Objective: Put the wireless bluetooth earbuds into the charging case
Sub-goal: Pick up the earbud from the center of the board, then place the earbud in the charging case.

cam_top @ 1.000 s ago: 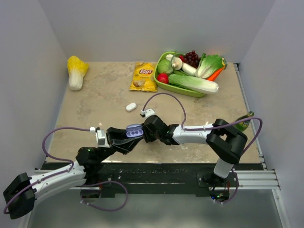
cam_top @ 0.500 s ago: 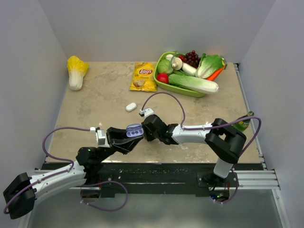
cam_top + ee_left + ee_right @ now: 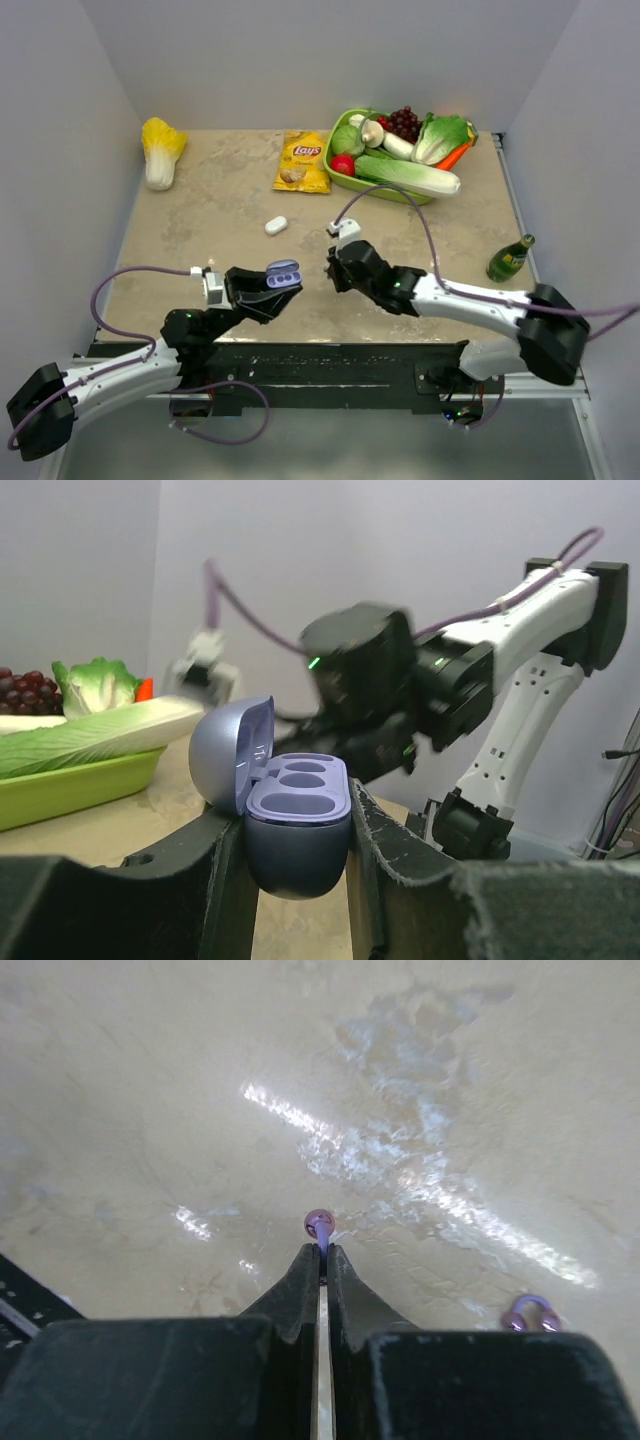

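Observation:
The purple charging case [image 3: 283, 274] [image 3: 295, 820] is pinched upright between the fingers of my left gripper [image 3: 272, 292] [image 3: 297, 818], lid open, its wells showing empty. My right gripper [image 3: 334, 276] [image 3: 321, 1251] is a short way right of the case, low over the table. It is shut on the stem of a purplish earbud [image 3: 319, 1224], whose round head sticks out past the fingertips. A second purplish earbud [image 3: 529, 1313] lies on the table to the right of those fingers.
A small white oblong object [image 3: 276, 225] lies mid-table. At the back are a chips bag [image 3: 303, 160], a green basket [image 3: 340, 180] of vegetables and a yellow-white cabbage [image 3: 160, 150]. A green bottle [image 3: 508, 260] stands at the right.
My right gripper has pulled away from the case to the right, its arm swinging out, and its jaws have closed on the earbud. The left gripper and case have stayed put.

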You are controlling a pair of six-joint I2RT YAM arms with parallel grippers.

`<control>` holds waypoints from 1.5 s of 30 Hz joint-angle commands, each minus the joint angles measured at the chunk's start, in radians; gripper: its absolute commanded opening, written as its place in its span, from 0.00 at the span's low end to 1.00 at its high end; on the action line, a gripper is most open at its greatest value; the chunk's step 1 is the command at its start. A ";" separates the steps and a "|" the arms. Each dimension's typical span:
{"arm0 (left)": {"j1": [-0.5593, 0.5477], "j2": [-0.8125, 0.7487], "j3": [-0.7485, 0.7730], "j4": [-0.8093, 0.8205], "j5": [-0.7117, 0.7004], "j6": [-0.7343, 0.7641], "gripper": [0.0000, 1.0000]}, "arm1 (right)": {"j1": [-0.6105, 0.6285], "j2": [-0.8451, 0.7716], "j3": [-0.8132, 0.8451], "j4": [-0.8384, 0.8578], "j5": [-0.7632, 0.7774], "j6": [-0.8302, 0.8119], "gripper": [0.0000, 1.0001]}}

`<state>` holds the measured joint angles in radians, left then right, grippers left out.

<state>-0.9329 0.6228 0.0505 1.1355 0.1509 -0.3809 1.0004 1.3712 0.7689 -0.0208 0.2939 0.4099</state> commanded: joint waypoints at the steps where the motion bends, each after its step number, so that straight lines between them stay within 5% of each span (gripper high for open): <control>1: -0.004 0.043 -0.199 0.030 -0.049 0.005 0.00 | 0.000 -0.257 -0.011 -0.105 0.091 -0.063 0.00; 5: 0.006 0.115 -0.149 0.035 -0.041 0.005 0.00 | 0.001 -0.466 0.019 -0.209 0.085 -0.121 0.00; 9: 0.051 0.190 -0.097 0.069 0.076 -0.013 0.00 | 0.001 -0.633 0.066 -0.231 -0.080 -0.187 0.00; 16: 0.100 0.402 -0.017 0.307 0.503 -0.055 0.00 | 0.000 -0.629 0.175 -0.355 -0.448 -0.284 0.00; 20: 0.106 0.566 0.015 0.552 0.637 -0.159 0.00 | 0.003 -0.658 0.164 -0.381 -0.553 -0.315 0.00; 24: 0.106 0.658 0.086 0.622 0.697 -0.216 0.00 | 0.009 -0.676 0.161 -0.401 -0.602 -0.324 0.00; 45: 0.101 0.525 0.321 0.234 0.754 -0.085 0.00 | 0.104 -0.662 0.156 -0.424 -0.582 -0.355 0.00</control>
<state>-0.8314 1.1622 0.3340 1.2926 0.8902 -0.5121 1.0950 0.7158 0.9161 -0.4637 -0.2871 0.0776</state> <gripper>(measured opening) 0.383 0.022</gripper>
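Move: The lavender case that my left hand holds open is about 10 cm back, 9 cm to the left and some 20 cm above my right hand, which already pinches an earbud by its loop. From my right hand, the other earbud lies on the table roughly 8 cm to the right and 2 cm farther out, and the white case about 14 cm ahead and 12 cm left. From my left hand, the pinched earbud is about 10 cm ahead, 9 cm right and 20 cm below. I lift the pinched earbud some 20 cm and then swing it back about 16 cm, turning my right fingers about 45 degrees counter-clockwise so they point left at the open case. Meanwhile my left hand dips about 14 cm and comes most of the way up again, carrying the case right and a little back and turning it clockwise to meet the earbud. Both grips hold. ##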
